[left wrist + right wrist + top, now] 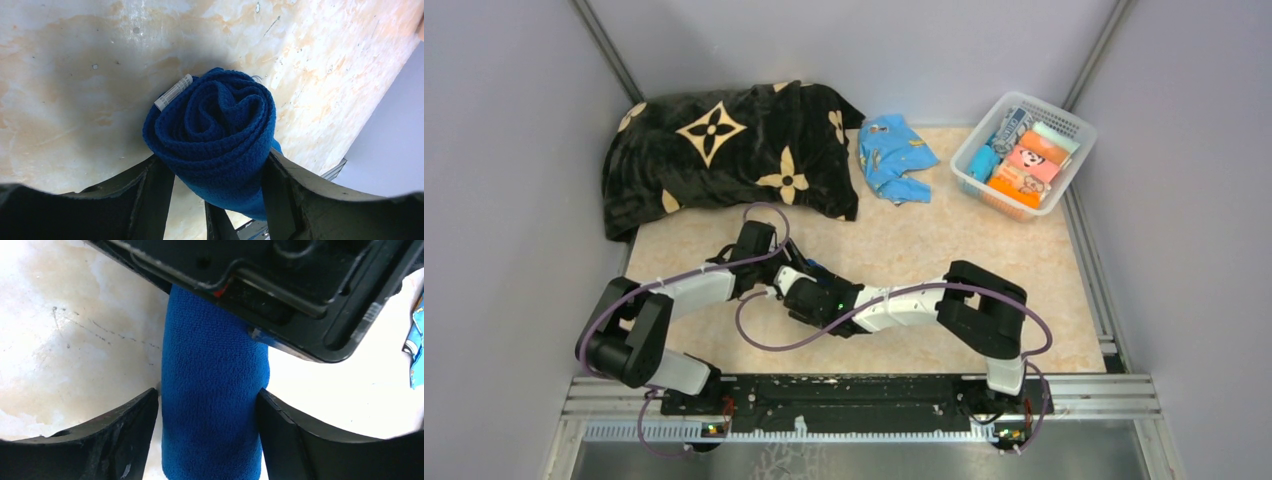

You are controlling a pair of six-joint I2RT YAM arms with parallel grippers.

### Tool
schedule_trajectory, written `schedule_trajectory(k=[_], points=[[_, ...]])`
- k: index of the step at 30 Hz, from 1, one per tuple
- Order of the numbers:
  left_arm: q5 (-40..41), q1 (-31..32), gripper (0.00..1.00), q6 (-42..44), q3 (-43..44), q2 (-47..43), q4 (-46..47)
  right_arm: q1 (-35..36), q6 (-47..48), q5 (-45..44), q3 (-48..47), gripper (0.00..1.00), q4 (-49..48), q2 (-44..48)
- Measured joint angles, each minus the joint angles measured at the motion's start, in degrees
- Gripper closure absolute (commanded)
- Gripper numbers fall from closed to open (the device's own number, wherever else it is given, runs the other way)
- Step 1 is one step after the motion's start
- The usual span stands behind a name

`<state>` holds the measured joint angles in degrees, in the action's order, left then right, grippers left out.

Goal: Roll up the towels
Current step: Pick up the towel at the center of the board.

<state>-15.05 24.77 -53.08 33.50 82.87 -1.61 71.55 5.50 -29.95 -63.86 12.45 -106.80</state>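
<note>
The royal-blue towel point(215, 120) is a tight roll, seen end-on as a spiral in the left wrist view, with a white tag point(173, 92) at its edge. My left gripper point(216, 165) is opening around it, one finger at each of its sides. In the right wrist view the same towel point(212, 355) shows from the side, and my right gripper point(206, 397) straddles it, open, with a thin gap at the left finger. From above, both grippers meet mid-table and hide most of the roll point(817, 268). A crumpled turquoise towel point(894, 158) lies at the back.
The black blanket with cream flowers point(724, 150) is heaped at the back left. A white basket point(980, 128) at the back right holds several rolled cloths. The body of my left gripper point(280, 285) hangs close over the right wrist camera. Purple cables loop round both arms.
</note>
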Motion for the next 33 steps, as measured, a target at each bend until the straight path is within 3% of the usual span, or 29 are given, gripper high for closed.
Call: schedule_trajectory(k=[5,18,23,27,33], points=[[0.02,0.0,0.31,0.2,0.48,0.31,-0.35,-1.33,-1.66,0.09,-0.02,0.39,-0.48,-0.46],[1.92,-0.55,0.17,3.06,5.09,1.18,-6.23,-4.81,-5.73,5.51,2.71,0.81,-2.32,1.86],[2.29,-6.71,0.13,6.88,7.34,-2.29,-12.66,-7.63,-7.5,11.1,4.92,0.86,-3.1,4.61],[7.54,-12.87,0.09,11.78,13.4,-6.95,-20.02,-10.29,-9.73,13.4,6.49,0.9,0.83,7.72],[15.58,-15.02,0.03,20.33,21.07,-15.41,-27.34,-19.8,-14.34,18.78,6.95,0.95,10.91,13.55]])
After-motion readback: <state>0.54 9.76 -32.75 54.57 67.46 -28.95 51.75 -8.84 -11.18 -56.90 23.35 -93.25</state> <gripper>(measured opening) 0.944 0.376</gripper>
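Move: The blue towel roll lies between the right hand's open fingers, its middle about level with the hand point, perhaps 1 cm back and 1 cm to the right. From that hand, the light blue cloth is some 25 cm ahead and 15 cm right, and the basket about 25 cm ahead and 42 cm right. From the left hand, whose open fingers straddle the roll's far end, the towel's middle is about 4 cm back and 3 cm right; the dark blanket is some 23 cm ahead and 14 cm left. Down and slightly forward by about 1 cm each, the right hand settles over the blue roll and pinches it near its middle. It then draws the held roll some 9 cm to the right, rising a little at the end, tipping down and turning about 20 degrees clockwise. Meanwhile the left fingers open wider; the hand comes off the far end, then backs up and left and somewhat forward, about 20 cm in all, towards the dark blanket. ##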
